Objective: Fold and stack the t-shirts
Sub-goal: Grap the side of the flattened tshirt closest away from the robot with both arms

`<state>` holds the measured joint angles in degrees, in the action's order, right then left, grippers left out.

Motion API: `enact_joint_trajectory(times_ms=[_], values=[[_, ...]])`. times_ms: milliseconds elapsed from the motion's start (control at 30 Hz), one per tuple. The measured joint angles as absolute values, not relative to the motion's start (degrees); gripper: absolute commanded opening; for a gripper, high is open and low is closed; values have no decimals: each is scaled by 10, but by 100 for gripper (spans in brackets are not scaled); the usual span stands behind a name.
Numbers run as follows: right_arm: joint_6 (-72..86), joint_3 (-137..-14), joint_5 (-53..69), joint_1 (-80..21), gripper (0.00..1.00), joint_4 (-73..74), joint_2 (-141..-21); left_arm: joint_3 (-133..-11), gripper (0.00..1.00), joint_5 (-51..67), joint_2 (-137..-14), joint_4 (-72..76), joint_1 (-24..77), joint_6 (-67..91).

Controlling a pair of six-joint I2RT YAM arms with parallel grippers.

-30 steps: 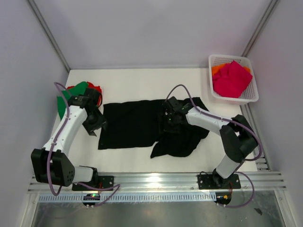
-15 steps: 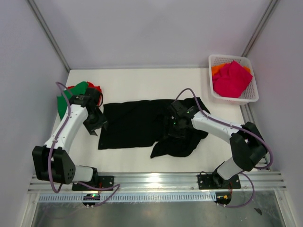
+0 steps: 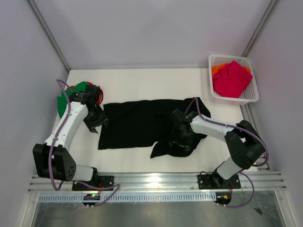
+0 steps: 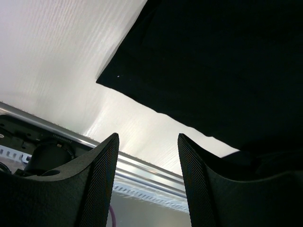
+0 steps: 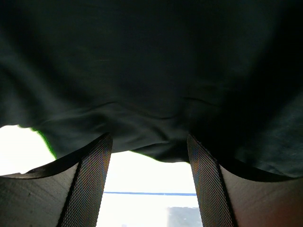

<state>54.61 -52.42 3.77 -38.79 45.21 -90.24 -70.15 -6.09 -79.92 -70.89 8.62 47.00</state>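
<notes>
A large black t-shirt lies spread across the middle of the table, its right part bunched into a heap. My left gripper hovers at the shirt's left edge. It is open with nothing between its fingers, and the black t-shirt lies beyond them. My right gripper is low over the bunched part, open. In the right wrist view the black t-shirt fills the top, and its hem dips between the open fingertips. Green and red t-shirts sit at far left.
A white lattice basket at the back right holds a magenta-pink t-shirt on top of an orange one. A metal rail runs along the near edge. Grey walls close in both sides of the white table.
My right gripper has moved from the shirt's middle toward the near right, onto the bunched part. The left gripper has shifted slightly toward the back; both stayed open.
</notes>
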Motion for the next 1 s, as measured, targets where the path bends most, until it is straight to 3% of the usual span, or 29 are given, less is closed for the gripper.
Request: enact_joint_trajectory(times_ms=[333, 633, 1000], values=[[711, -419, 19, -388, 69, 463, -795, -727, 56, -62, -813, -733, 86, 447], [802, -400, -50, -384, 69, 530, -682, -734, 55, -59, -822, -736, 86, 432], [689, -463, -123, -384, 69, 568, -685, -734, 55, -59, -822, -735, 86, 427]])
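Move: The right gripper hangs open just over the t-shirt's near flap. The flap's near right corner lies some 5 cm right and 4 cm back of this hand, 2 cm lower; the flap's left corner is about 15 cm left and 6 cm back. The shirt's far right corner is roughly 25 cm ahead and 11 cm right. From the idle left gripper, the flap's near right corner lies about 40 cm right, 10 cm back and 12 cm down. Sweep the right gripper low over the near flap, first back about 3 cm and slightly down with the tips brushing the cloth, then off to the right, some 7 cm in all, turning the wrist clockwise. Lift clear while still going right, and finally ease forward with the fingertips tilting forward, partly undoing the turn. Keep the fingers open throughout. ##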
